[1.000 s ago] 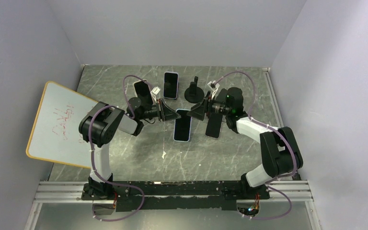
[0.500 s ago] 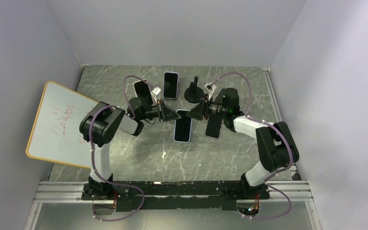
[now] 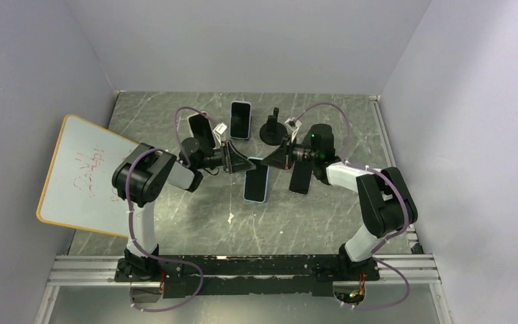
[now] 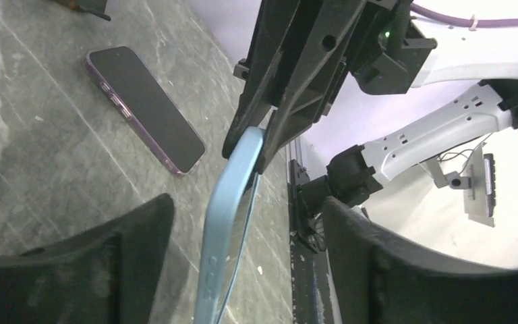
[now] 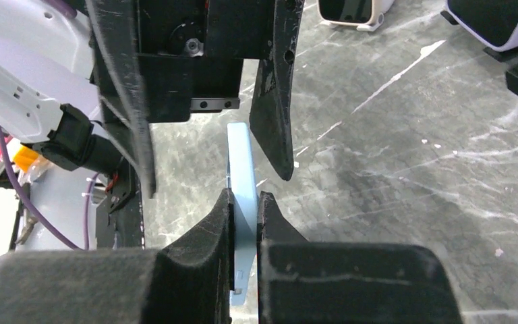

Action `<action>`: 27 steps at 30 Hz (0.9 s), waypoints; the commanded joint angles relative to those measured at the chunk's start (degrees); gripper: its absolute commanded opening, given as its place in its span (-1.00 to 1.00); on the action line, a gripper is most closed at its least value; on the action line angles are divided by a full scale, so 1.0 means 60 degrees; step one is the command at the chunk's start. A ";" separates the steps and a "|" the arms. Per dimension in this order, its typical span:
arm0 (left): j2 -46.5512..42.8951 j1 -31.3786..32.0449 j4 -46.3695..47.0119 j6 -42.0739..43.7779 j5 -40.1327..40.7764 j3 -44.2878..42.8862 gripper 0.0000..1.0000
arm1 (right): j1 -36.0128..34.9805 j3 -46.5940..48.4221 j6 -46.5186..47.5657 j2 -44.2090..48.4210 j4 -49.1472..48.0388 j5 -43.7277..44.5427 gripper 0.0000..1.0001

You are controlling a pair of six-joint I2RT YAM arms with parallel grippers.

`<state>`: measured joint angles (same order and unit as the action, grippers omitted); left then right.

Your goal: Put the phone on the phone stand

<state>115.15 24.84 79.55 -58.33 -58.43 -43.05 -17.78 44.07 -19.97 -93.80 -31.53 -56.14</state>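
Observation:
A light blue phone (image 3: 257, 182) lies mid-table with its far end raised on edge between both grippers. My right gripper (image 3: 270, 162) is shut on that end; in the right wrist view (image 5: 244, 202) its pads clamp the phone's thin edge (image 5: 241, 158). My left gripper (image 3: 249, 164) is open, its fingers standing apart on either side of the same phone (image 4: 233, 216) without touching it, in the left wrist view (image 4: 243, 250). The black phone stand (image 3: 272, 128) stands empty just behind the right gripper.
A dark phone with a purple rim (image 3: 301, 178) lies right of the blue one, also in the left wrist view (image 4: 145, 108). A white-rimmed phone (image 3: 241, 119) lies at the back. A second stand holding a phone (image 3: 199, 128) is back left. A whiteboard (image 3: 84, 172) leans at the left.
The right gripper has edged left onto the blue phone's far end, and the right forearm has swung in. The left gripper has barely moved.

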 commanded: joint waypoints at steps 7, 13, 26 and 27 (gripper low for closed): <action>-0.1770 -0.0286 0.1971 0.0811 0.0919 0.0073 0.94 | 0.1405 -0.0429 -0.1132 0.1381 -0.1080 0.0699 -1.00; -0.4070 -0.0339 -0.3799 0.4456 0.2432 -0.0159 0.94 | 0.2004 -0.0058 -0.0594 0.3057 0.0302 0.2708 -1.00; -0.5978 -0.0281 -0.7714 0.6614 0.3790 -0.0331 0.94 | 0.4208 0.1953 0.0564 0.1871 0.1362 0.3260 -1.00; -0.6098 -0.0274 -0.7969 0.6721 0.3876 -0.0315 0.94 | 0.4309 0.1976 0.0649 0.1821 0.1364 0.3251 -1.00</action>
<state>81.47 22.98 40.03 -23.31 -38.17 -44.21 6.11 53.41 -18.79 -81.84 -23.51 -37.06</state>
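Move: The square dark phone stand, the next one free, lies about 13 cm ahead of the right hand, 19 cm to its right and 10 cm lower; the right hand already holds the blue phone. Counted from that hand, the round black stand is some 16 cm ahead and 3 cm right, and the dark phone lies level with it, 14 cm right, flat on the table. From the left hand, the square stand is roughly 15 cm ahead and 25 cm right. The blue phone, still pinched in the right hand's shut fingers, is swept towards the square stand: first sideways to the right, then climbing as it goes on right and forward, some 19 cm right, 12 forward and 11 up, turning about 40 degrees clockwise. The left hand, its fingers already parting, opens wide and backs off the phone, mostly up, wrist tipping up. ##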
